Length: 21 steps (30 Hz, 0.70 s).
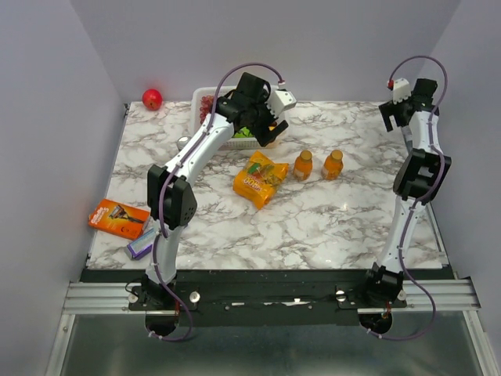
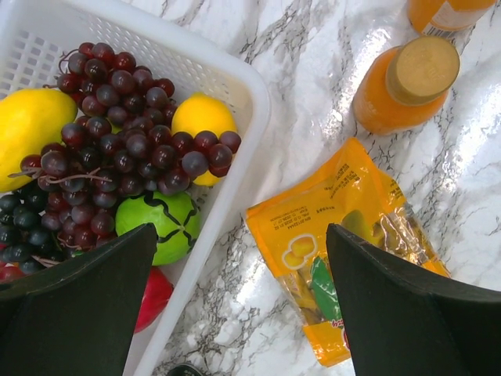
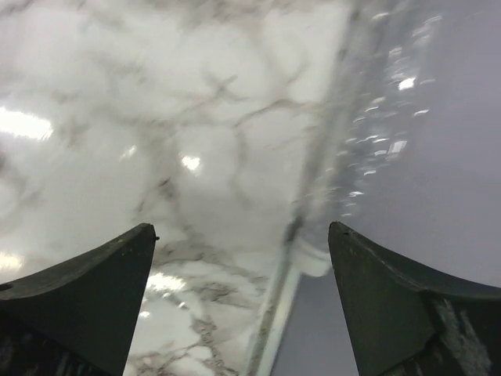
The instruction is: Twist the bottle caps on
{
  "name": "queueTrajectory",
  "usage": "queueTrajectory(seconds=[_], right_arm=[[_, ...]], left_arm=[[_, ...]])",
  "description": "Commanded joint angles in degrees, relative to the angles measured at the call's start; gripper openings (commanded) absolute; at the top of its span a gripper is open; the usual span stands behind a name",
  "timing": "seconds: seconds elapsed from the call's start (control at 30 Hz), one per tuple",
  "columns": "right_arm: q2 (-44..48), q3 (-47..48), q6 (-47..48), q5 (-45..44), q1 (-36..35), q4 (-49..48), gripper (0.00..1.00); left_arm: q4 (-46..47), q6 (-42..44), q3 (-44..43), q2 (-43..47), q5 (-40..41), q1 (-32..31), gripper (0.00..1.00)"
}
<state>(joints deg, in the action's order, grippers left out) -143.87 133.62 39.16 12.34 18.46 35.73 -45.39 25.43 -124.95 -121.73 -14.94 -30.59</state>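
Two orange bottles stand mid-table, each with a golden cap on top. In the left wrist view the nearer bottle shows its cap; the other bottle is cut off at the top edge. My left gripper hovers open over the basket's right rim, holding nothing. My right gripper is open at the far right table edge. Past it a blurred clear shape with a whitish end looks like the colourless bottle.
A white basket holds grapes, lemons and a green ball. A yellow snack packet lies beside the bottles. A red apple sits back left; an orange box and a purple item lie front left.
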Motion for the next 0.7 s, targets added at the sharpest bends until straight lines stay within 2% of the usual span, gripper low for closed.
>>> queueTrajectory(seconds=[0.0,0.17,0.27,0.33,0.57,0.67], right_arm=[[-1.0,4.6,-4.6,-16.2,-1.6,-14.1,0.99],[-10.0,10.0,7.2,-21.5,-2.2,-15.2,0.97],[-12.7,9.7,14.3,-23.5,-1.9,-14.2,0.97],[-14.2,12.4,13.1,-21.8,-1.2,-12.5,0.97],[-13.5,13.1,13.6,-16.5,0.5,-7.2,0.99],[-14.7,16.2,11.5,-13.9,2.7,-5.0,0.94]], left_arm=[[-1.3,-0.8,-0.9,0.1,-0.3,0.4,0.99],[-0.2,-1.3,2.9,2.3,-0.5,0.6,0.99],[-0.1,-1.4,3.8,3.1,-0.4,0.7,0.99],[-0.2,-1.5,4.1,3.2,-0.2,0.7,0.99],[-0.8,-2.0,2.3,1.8,0.4,0.8,0.99],[-0.6,-2.3,1.2,1.3,0.8,0.8,0.99]])
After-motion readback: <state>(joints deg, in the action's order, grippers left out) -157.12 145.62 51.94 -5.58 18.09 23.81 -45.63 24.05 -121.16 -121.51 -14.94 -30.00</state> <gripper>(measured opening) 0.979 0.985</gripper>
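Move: The clear bottle lies along the gap at the table's right edge, its white cap towards the robot; its middle is about 8 cm to the right of the right hand, 5 cm ahead and 9 cm lower. The nearer orange bottle stands some 31 cm left of that hand and 15 cm back, the other orange one about 11 cm further left, level with it. From the left hand the clear bottle is roughly 62 cm right and 20 cm ahead. Arc the right gripper up and forward some 6 cm while drifting right, then bring it down about 8 cm, still going right, towards the clear bottle by the table edge. Roll it some 25 degrees so the fingers lean outward to the right, keep them wide open, and end easing slightly back. Lower the open left gripper about 2.5 cm beside the fruit basket. ##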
